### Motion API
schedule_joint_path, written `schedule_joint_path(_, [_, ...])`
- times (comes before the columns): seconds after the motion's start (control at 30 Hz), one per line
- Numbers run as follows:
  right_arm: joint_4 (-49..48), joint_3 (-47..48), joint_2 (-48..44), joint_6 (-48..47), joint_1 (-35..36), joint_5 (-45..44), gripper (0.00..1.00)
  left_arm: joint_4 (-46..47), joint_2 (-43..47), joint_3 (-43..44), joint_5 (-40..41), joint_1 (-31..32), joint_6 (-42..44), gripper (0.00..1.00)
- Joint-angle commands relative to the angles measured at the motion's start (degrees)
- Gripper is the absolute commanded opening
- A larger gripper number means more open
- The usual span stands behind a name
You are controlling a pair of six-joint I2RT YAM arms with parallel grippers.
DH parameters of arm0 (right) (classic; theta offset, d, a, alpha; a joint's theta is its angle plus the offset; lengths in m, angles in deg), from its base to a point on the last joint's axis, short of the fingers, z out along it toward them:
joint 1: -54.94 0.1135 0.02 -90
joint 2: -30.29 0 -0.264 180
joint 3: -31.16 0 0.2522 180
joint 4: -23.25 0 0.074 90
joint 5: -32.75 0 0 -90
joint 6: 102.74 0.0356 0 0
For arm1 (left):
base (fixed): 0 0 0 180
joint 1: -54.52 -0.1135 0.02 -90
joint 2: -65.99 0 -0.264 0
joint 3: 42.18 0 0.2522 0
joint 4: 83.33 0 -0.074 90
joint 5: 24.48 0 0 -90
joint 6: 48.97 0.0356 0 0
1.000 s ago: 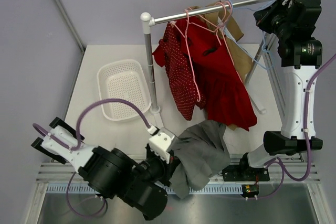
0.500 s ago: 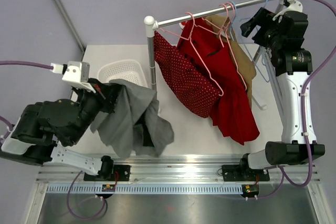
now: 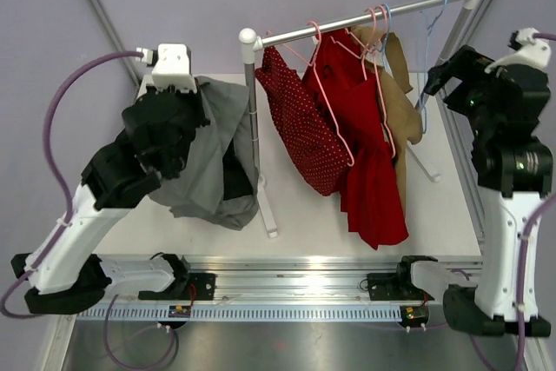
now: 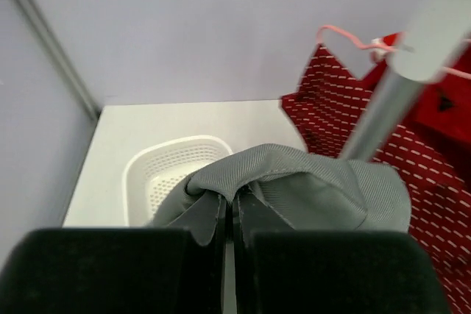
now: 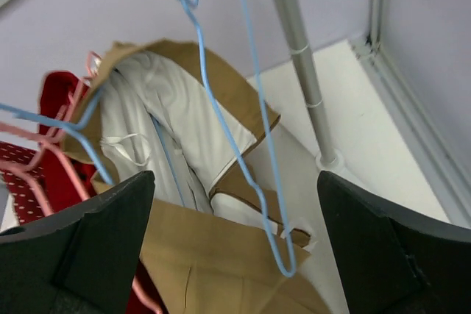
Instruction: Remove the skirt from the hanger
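The grey skirt (image 3: 208, 171) hangs bunched from my left gripper (image 4: 234, 200), which is shut on a fold of it (image 4: 309, 189), left of the rack post. In the top view the cloth hides those fingertips. The blue hanger (image 3: 432, 32) hangs bare at the right end of the rail (image 3: 365, 16). My right gripper (image 3: 439, 76) stands open just right of it. In the right wrist view the hanger's lower loop (image 5: 257, 145) dangles between the wide-apart jaws of that gripper (image 5: 235, 255), touching neither finger.
A white basket (image 4: 158, 174) sits on the table below the skirt. On the rail hang a dotted red garment (image 3: 304, 128), a plain red one (image 3: 365, 154) on pink hangers and a tan one (image 3: 401, 102). The rack's right leg (image 5: 302, 64) stands near the back wall.
My left arm has swung the skirt from the table's near edge up to the back left, over the basket. The right gripper has opened and drawn back from the rail.
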Motion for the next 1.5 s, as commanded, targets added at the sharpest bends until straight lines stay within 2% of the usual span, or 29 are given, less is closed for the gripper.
schedule_joint_path(0.0, [-0.4, -0.2, -6.4, -1.3, 0.3, -7.1, 0.99, 6.0, -2.3, 4.0, -12.1, -14.4, 2.8, 0.0])
schedule_joint_path(0.07, [-0.3, -0.7, -9.2, 0.0, 0.4, -7.8, 0.99, 4.9, -6.9, 7.8, -16.9, -20.9, 2.1, 0.0])
schedule_joint_path(0.1, [-0.8, -1.4, -10.2, 0.3, 0.4, -7.4, 0.99, 3.5, -8.6, 9.0, -18.6, -27.0, 1.2, 0.0])
schedule_joint_path(0.17, [-1.3, -1.9, -12.2, 1.0, 0.4, -6.1, 0.99, 3.2, -11.9, 10.8, -20.9, -31.8, 0.5, 0.0])
schedule_joint_path(0.27, [-1.1, -1.9, -12.8, 1.3, 0.4, -5.0, 0.99, 3.6, -17.2, 9.8, -25.6, -42.3, -2.4, 0.0])
schedule_joint_path(0.37, [-0.8, -2.1, -13.0, 1.4, 0.4, -4.4, 0.99, 3.7, -21.3, 8.0, -27.9, -45.7, -5.2, 0.0])
schedule_joint_path(0.47, [-1.5, -3.1, -13.7, 2.3, 0.4, -3.5, 0.99, 4.9, -23.3, 1.8, -29.1, -46.6, -6.6, 0.0])
schedule_joint_path(0.5, [-1.9, -3.5, -13.7, 2.5, 0.4, -3.0, 0.99, 5.6, -23.7, -1.3, -30.5, -46.7, -7.1, 0.07])
schedule_joint_path(0.57, [-2.6, -3.9, -14.2, 3.0, 0.4, -0.2, 0.99, 4.6, -27.7, -2.3, -36.4, -46.8, -7.7, 0.49])
schedule_joint_path(0.6, [-4.3, -4.4, -14.4, 2.8, 0.4, 1.9, 0.99, -0.7, -30.1, -1.0, -37.4, -46.8, -9.2, 0.88])
schedule_joint_path(0.63, [-5.7, -4.7, -14.5, 2.0, 0.4, 9.1, 0.99, -4.1, -33.0, 3.2, -35.6, -46.8, -10.6, 0.99])
schedule_joint_path(0.7, [-9.2, -4.9, -14.5, -0.4, 0.5, 16.4, 0.99, -7.7, -35.9, 4.5, -33.7, -46.6, -13.1, 0.99])
schedule_joint_path(0.73, [-9.8, -4.6, -13.6, -0.7, 0.5, 21.7, 0.99, -6.4, -34.4, 1.4, -33.7, -46.6, -13.1, 0.99])
schedule_joint_path(0.83, [-10.9, -2.5, -11.4, -0.8, 0.5, 27.3, 0.99, -1.4, -25.0, -2.5, -35.1, -46.3, -12.9, 0.99])
schedule_joint_path(0.97, [-12.7, -0.9, -5.9, -0.3, 0.5, 27.4, 0.98, -4.8, -17.9, -2.5, -36.5, -45.5, -13.2, 0.99])
schedule_joint_path(1.07, [-14.4, 0.4, -1.7, 0.3, 0.4, 26.8, 0.9, -6.4, -11.4, -6.4, -38.2, -43.7, -13.4, 0.99])
schedule_joint_path(1.1, [-16.3, 0.3, -0.9, 0.6, 0.5, 26.8, 0.87, -6.0, -7.0, -11.1, -38.1, -43.0, -14.1, 0.99])
schedule_joint_path(1.13, [-17.0, 0.4, 0.0, 0.9, 0.5, 26.7, 0.78, -5.6, -4.8, -13.5, -39.1, -42.3, -14.3, 0.99])
schedule_joint_path(1.2, [-17.7, 1.7, 2.4, 1.4, 0.5, 26.1, 0.72, -4.8, -0.4, -20.7, -39.2, -40.7, -16.1, 0.99])
schedule_joint_path(1.37, [-19.3, 2.1, 6.4, 3.0, 0.5, 27.2, 0.64, -4.9, 10.9, -32.0, -40.6, -38.2, -19.4, 0.99])
schedule_joint_path(1.47, [-20.1, 1.8, 7.6, 3.9, 2.7, 27.9, 0.63, -5.6, 15.2, -36.8, -40.2, -37.1, -20.4, 0.98])
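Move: With the grey skirt still pinched in the left hand, the white basket lies about 19 cm ahead, 8 cm to its left and some 44 cm below; the rack's near post is about 7 cm ahead and 13 cm to its right, the dotted red skirt 10 cm ahead and 26 cm right. From the open right hand, the khaki skirt's blue hanger is some 9 cm ahead and 11 cm left, the emptied blue hanger 8 cm ahead and 1 cm left, the plain red skirt 8 cm ahead and 17 cm left. Swinging the grey skirt about 20 cm forward, left and down over the basket, the left hand tips its fingers down and opens wide to let go, then draws back nearly as far, rising before it sinks again. The right hand backs off and up, shifts left turning some 25 degrees counter-clockwise, then reaches forward and slightly down to the khaki skirt's blue hanger, fingers partly closing but still apart. ##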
